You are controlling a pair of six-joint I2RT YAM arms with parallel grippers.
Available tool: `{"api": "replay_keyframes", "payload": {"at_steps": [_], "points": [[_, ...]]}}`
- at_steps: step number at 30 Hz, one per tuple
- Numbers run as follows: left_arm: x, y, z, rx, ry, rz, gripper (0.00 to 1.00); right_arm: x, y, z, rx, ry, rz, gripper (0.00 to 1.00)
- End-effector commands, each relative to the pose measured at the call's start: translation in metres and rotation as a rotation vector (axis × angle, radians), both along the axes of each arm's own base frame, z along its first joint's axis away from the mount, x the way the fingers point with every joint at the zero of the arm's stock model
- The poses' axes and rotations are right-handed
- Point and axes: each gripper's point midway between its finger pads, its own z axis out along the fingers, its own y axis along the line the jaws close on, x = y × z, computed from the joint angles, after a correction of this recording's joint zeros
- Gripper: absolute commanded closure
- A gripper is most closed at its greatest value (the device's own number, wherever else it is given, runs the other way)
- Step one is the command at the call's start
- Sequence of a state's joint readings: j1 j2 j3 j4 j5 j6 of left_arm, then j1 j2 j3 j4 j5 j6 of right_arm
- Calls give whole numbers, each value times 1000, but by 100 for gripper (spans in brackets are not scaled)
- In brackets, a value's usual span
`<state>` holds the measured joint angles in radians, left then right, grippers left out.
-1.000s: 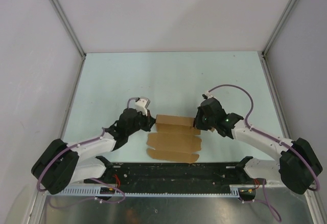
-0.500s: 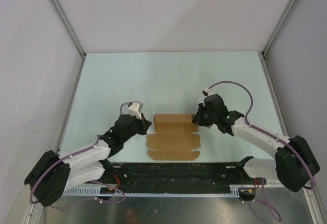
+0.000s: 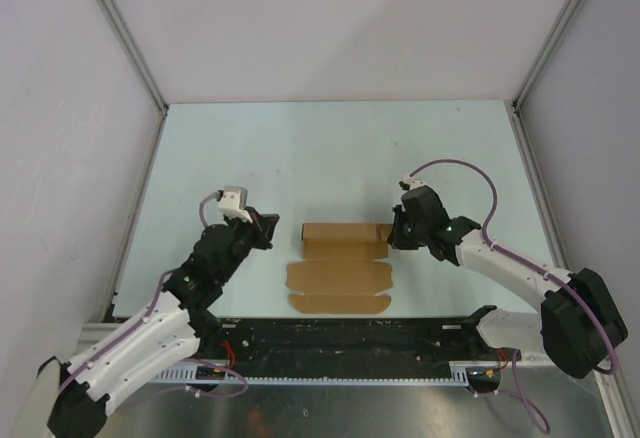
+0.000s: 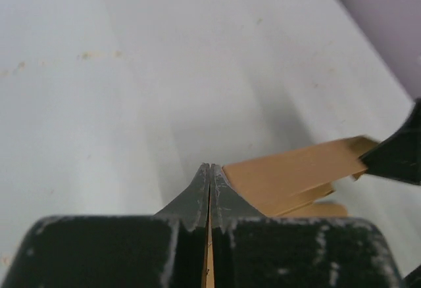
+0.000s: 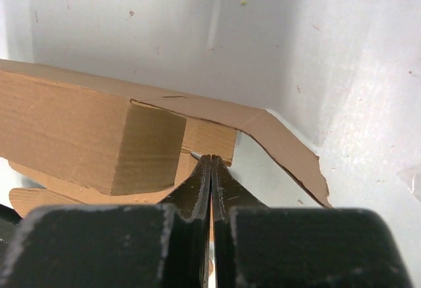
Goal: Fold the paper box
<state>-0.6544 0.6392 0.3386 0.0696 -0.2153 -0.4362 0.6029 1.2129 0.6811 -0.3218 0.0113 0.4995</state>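
The paper box (image 3: 338, 274) is a brown die-cut sheet lying near the table's front edge, its back section (image 3: 343, 233) folded up into a low wall. My left gripper (image 3: 267, 226) is shut and empty, a short way left of the box and apart from it. The left wrist view shows its fingertips (image 4: 210, 168) pressed together, with the box (image 4: 296, 173) ahead to the right. My right gripper (image 3: 394, 232) is shut at the box's right end. In the right wrist view its tips (image 5: 210, 160) hover above the sheet beside the raised wall (image 5: 79, 137), under a loose side flap (image 5: 283, 144).
Pale green table (image 3: 330, 148) bounded by grey walls and metal corner posts (image 3: 125, 33). A black rail (image 3: 340, 338) with both arm bases runs just in front of the box. The right gripper (image 4: 395, 156) shows as a dark shape at the edge of the left wrist view.
The left arm has pulled back to the left, leaving the box's left end. The right gripper stays at the right end, shifted slightly right. Both remain shut.
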Motion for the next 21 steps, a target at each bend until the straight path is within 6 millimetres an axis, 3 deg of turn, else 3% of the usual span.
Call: {"api": "replay_keyframes", "payload": {"at_steps": [1, 5, 7, 9, 16, 21], "points": [[1, -17, 50, -51, -128, -75, 100, 2, -11, 9, -30, -50, -15, 100], [9, -49, 55, 1, -140, -210, 100, 1, -17, 5, -36, -58, -31, 100], [15, -62, 39, 58, -103, -247, 100, -2, -17, 0, -33, -54, -27, 100], [17, -72, 40, 59, -117, -275, 100, -1, -16, -1, -23, -63, -26, 100], [13, -83, 22, 69, -102, -315, 100, -1, -17, -10, -26, -71, -23, 99], [-3, -94, 14, 61, -102, -405, 100, 3, -20, -12, -48, -81, -38, 99]]}}
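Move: The left hand, empty and shut, hangs high: the left end of the box's raised wall lies about 6 cm to its right, 3 cm ahead and some 11 cm below; the flat front panel lies roughly 15 cm right, 7 cm back and 15 cm below. The right hand is low by the box's other end: the loose right flap about 3 cm ahead and 3 cm right, near its height, the wall's right end some 4 cm left and 1 cm ahead. No contact can be made out at the left hand as it swings about 8 cm right towards the raised wall's left end, rising 3 to 4 cm first and sinking back to nearly its old height, still above the cardboard, while turning some 20 degrees clockwise. The right hand eases right and down about 2 cm each and a little back, away from the wall's right end, its attitude hardly changing. Both grippers stay shut. ##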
